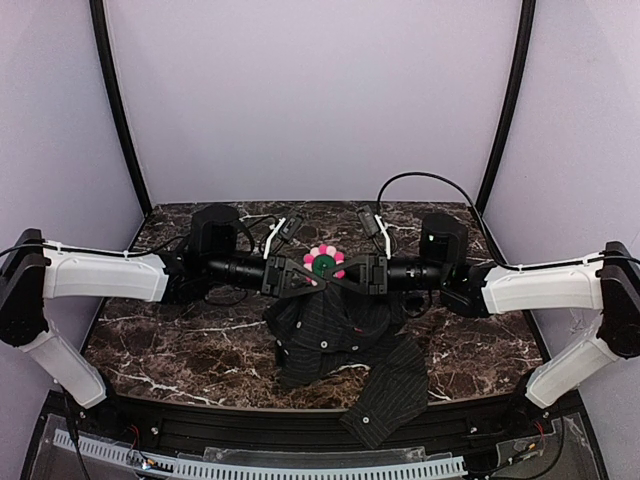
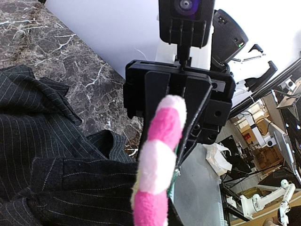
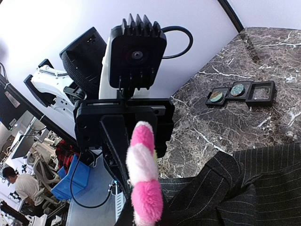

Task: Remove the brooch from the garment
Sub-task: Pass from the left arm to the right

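The brooch (image 1: pixel 322 263), a ring of pink and pale pink petals round a green centre, is held up between my two grippers above the dark pinstriped garment (image 1: pixel 335 335). The garment hangs from them down to the table. In the left wrist view the brooch (image 2: pixel 159 155) is edge-on, with the right gripper's black fingers (image 2: pixel 155 101) closed on either side of it. In the right wrist view the brooch (image 3: pixel 143 174) is edge-on too. My left gripper (image 1: pixel 303 277) is closed on the fabric beside it. My right gripper (image 1: pixel 347 272) is at the brooch. My own fingertips are hidden under fabric.
Three small black square trays (image 3: pixel 240 92) lie in a row on the marble table (image 1: pixel 180 340) beyond the garment. A sleeve (image 1: pixel 390 395) reaches the table's front edge. White walls and black poles surround the table.
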`<state>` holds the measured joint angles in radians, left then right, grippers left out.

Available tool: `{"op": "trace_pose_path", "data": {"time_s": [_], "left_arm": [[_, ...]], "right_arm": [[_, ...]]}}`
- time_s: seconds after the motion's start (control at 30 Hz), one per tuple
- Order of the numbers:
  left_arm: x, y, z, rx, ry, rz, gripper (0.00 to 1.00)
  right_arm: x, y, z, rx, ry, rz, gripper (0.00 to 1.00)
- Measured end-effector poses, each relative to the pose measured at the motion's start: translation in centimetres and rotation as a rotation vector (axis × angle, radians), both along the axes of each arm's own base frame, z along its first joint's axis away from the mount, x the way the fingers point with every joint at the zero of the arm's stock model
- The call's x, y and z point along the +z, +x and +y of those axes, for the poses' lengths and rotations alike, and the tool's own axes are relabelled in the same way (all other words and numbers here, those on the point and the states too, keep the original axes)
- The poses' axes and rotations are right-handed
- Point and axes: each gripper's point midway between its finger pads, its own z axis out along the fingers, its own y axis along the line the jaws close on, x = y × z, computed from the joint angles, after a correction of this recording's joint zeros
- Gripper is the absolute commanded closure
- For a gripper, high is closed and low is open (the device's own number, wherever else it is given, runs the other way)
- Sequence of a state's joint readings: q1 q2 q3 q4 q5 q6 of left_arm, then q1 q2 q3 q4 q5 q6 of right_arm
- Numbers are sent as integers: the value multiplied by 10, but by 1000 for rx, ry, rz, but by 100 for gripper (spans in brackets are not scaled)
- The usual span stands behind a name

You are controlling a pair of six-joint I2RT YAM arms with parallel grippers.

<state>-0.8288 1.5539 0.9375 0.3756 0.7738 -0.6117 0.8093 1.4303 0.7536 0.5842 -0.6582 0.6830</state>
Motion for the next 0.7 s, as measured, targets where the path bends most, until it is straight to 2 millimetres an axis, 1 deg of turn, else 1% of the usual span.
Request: {"op": "trace_pose_path", "data": {"time_s": [0.1,0.17,0.27,0.33,0.37,0.4,0.47,0.5,0.53,0.57,0.6,0.67,0.7], "left_arm": [[-1,2,0,12,3,-3,86],[-2,6,1,35,9,-13,83],[-4,8,3,69,19,-20,81],[-5,9,5,85,24,-23,76],[-5,10,6,91,25,-23,71],[-6,10,6,96,26,-23,67],[-6,9,8,103,25,-22,56],[-5,9,9,104,24,-26,53],[-5,8,10,105,22,-26,46],[-4,8,11,107,19,-28,43],[-4,7,11,106,17,-30,37],[-3,6,12,103,13,-31,31],[-3,6,12,101,12,-31,30]], "right_arm": [[-1,3,0,-16,-1,4,100],[-2,6,-1,-40,-5,8,100],[-5,11,-2,-71,-10,17,100],[-7,12,-3,-83,-11,20,100],[-8,13,-4,-89,-13,25,100],[-8,14,-4,-95,-14,26,100],[-10,15,-4,-104,-15,32,100],[-10,16,-5,-109,-15,33,100],[-10,16,-5,-113,-15,33,100],[-10,17,-5,-115,-15,33,100],[-10,17,-5,-118,-15,32,100],[-8,17,-6,-122,-13,27,100],[-7,17,-7,-125,-12,22,100]]}}
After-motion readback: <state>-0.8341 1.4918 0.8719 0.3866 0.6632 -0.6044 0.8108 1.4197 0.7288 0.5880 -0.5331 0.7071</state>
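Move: The brooch is already pinched by both grippers: its middle sits roughly 1 cm to the right of the left hand point and about 2 cm ahead and 2 cm above. From the right hand it lies some 2 cm left, 2 cm ahead and 2 cm above. The dark garment's heap spreads straight below the left hand, about 20 cm down; the black coin cases are roughly 22 cm left of that hand, 10 cm farther out and 22 cm lower. Forward and slightly right goes the right hand, nearly 2 cm and about 1 cm down, turning some 5 degrees clockwise with its fingers kept shut on the brooch's back. The left hand moves about 1 cm forward with it, turning counter-clockwise, then backs off to its left by a little over 1 cm while its fingers spread wide and let go of the brooch. ##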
